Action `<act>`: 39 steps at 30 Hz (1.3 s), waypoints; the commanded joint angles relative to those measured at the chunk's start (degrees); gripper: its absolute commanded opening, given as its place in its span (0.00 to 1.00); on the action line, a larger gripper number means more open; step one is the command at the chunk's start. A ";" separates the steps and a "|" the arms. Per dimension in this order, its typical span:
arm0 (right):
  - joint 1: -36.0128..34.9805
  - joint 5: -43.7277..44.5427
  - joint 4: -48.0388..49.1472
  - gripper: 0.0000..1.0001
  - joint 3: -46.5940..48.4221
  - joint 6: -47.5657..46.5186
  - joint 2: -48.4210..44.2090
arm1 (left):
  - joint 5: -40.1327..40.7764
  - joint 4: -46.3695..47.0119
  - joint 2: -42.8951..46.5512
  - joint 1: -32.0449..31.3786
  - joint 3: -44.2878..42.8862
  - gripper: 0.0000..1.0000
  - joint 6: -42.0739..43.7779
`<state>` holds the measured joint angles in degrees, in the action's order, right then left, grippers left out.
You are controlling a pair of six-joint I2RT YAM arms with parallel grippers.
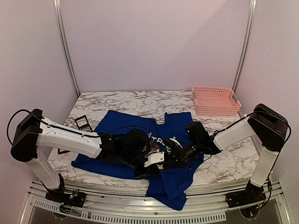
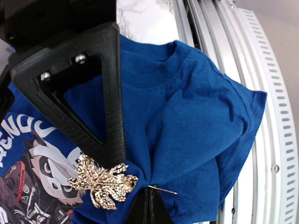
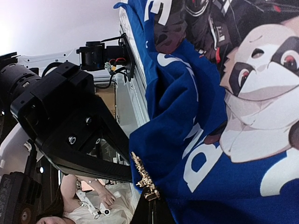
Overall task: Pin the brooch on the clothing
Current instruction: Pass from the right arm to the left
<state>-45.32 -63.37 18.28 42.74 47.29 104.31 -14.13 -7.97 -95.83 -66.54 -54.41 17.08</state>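
The clothing, a royal-blue T-shirt with a panda-like chest print, lies crumpled on the marble table. Both arms meet over its middle. My right gripper is shut on the brooch, a gold glittering leaf pressed against a raised fold of the shirt. My left gripper is shut on that gathered fold, just beside the brooch. The brooch's thin pin pokes out of the cloth right of my left jaws. The collar lies above.
A pink basket stands at the back right of the marble table. Two black frame-like pieces lie left of the shirt. One of the shirt's sleeves hangs over the aluminium front rail. A person sits in front of the table.
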 commanded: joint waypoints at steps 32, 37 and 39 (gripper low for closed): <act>-2.36 2.64 -0.09 0.00 -0.99 -1.87 -1.52 | -9.14 13.78 6.07 6.34 7.60 0.87 -20.92; -2.44 4.48 2.28 0.00 -2.76 -1.21 -3.45 | -10.49 23.53 4.64 6.03 11.17 0.99 -22.32; -2.55 5.30 3.92 0.00 -4.02 0.01 -4.62 | -10.15 23.79 4.16 5.82 12.12 1.00 -20.60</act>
<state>-47.37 -60.23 18.48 40.99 46.24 102.94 -23.03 8.29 -90.78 -60.73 -43.99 -2.66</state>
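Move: The brooch, still gripped by my right hand, sits about 2 cm ahead of my left fingertips and 1 cm to their right, at their height. Its needle sticks out roughly 1 cm back and 1 cm right of my left hand. The right fingertips are some 2 cm ahead and 2 cm right. The panda face lies flat about 9 cm ahead, 1 cm left and 5 cm below. From my right hand, the brooch is 2 cm left and 1 cm back, level. My left hand comes free of the needle and cloth fold, rising some 5 cm while swinging right and forward, then lifts a little more as it shifts left. It drops back about 5 cm, opening wide from shut and turning some 20 degrees, to line its jaws up over the brooch. My right hand keeps its grip, easing back about 1 cm. ##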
